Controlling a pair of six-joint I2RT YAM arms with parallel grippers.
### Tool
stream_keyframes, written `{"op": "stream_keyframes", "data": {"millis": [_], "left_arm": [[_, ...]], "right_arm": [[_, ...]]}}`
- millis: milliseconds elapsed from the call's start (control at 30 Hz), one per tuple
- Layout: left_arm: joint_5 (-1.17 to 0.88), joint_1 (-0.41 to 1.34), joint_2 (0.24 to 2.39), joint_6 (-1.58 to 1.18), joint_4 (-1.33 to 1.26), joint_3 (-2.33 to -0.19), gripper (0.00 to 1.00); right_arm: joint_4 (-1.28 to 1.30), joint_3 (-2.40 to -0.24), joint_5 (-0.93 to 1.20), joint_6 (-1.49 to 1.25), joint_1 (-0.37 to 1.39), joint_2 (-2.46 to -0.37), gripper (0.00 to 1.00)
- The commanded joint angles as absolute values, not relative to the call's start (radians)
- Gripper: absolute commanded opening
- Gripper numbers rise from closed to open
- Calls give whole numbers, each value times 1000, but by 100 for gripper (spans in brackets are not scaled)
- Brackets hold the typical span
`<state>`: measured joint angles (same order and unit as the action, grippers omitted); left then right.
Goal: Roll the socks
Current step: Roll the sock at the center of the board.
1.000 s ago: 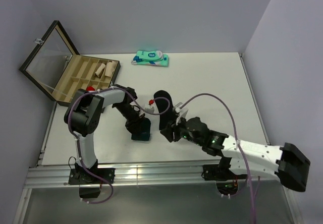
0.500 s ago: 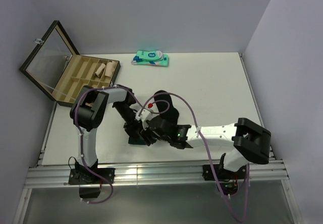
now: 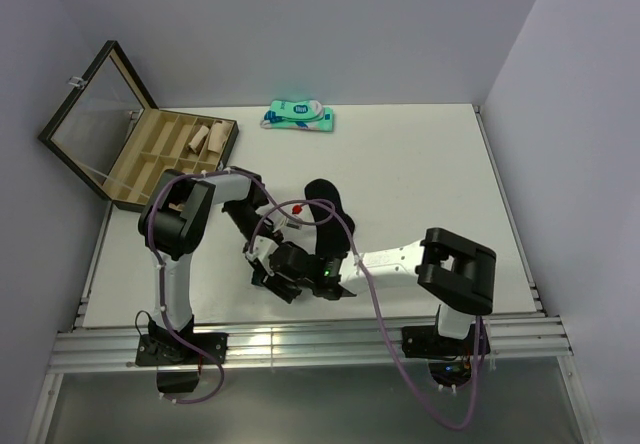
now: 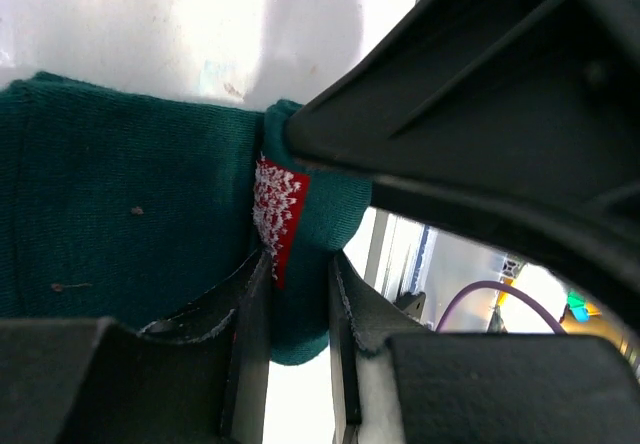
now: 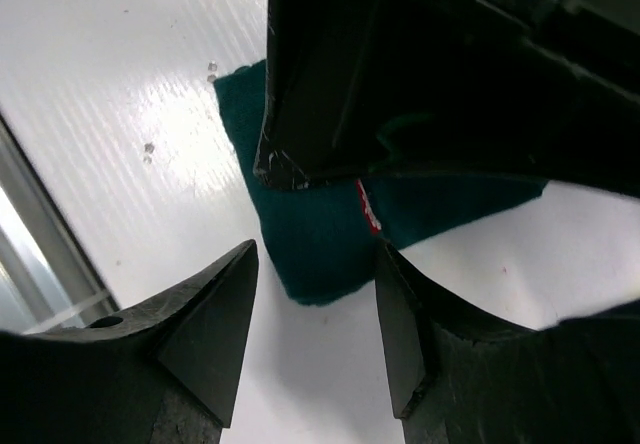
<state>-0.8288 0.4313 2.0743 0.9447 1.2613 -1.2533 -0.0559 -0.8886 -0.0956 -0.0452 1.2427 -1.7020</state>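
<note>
The dark green sock lies on the white table, a red patch showing at its folded end. My left gripper is shut on that folded end, fabric pinched between both fingers. My right gripper hovers open just in front of the same green sock, its fingers apart on either side of the sock's corner and nothing between them. In the top view both grippers crowd together and hide most of the green sock. The plain black sock lies just behind them.
An open wooden case with beige rolled socks stands at the back left. A teal-and-white packaged pair lies at the table's far edge. The metal rail runs along the near edge.
The right arm has swung left across the table, bringing its gripper from right of the socks up against the left gripper, and its jaws have widened. The left gripper has stayed on the green sock.
</note>
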Motion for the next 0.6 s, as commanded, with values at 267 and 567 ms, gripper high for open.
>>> {"op": "stream_keyframes", "data": {"millis": [267,567], "left_arm": [[-816,423,2085,979,1244,-1273,1],[-825,408,1932,775,964,-1192,19]], "right_arm": [[-67,-957,-189,-34,1270,-1790,41],[-18,-939,-92,-81,1247,-1743,12]]}}
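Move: The left hand already pinches the green sock's roll, whose middle lies level with it fore and aft, about 1 cm to its right and 1 cm below. From the open right hand, the roll is some 1 cm ahead, 1 cm left and 1 cm below. The black sock lies roughly 12 cm ahead of the right hand, 13 cm to its right and 3 cm lower. Right hand eases about 1 cm down, forward and left, then closes, pinching the roll beside the still-gripping left. ##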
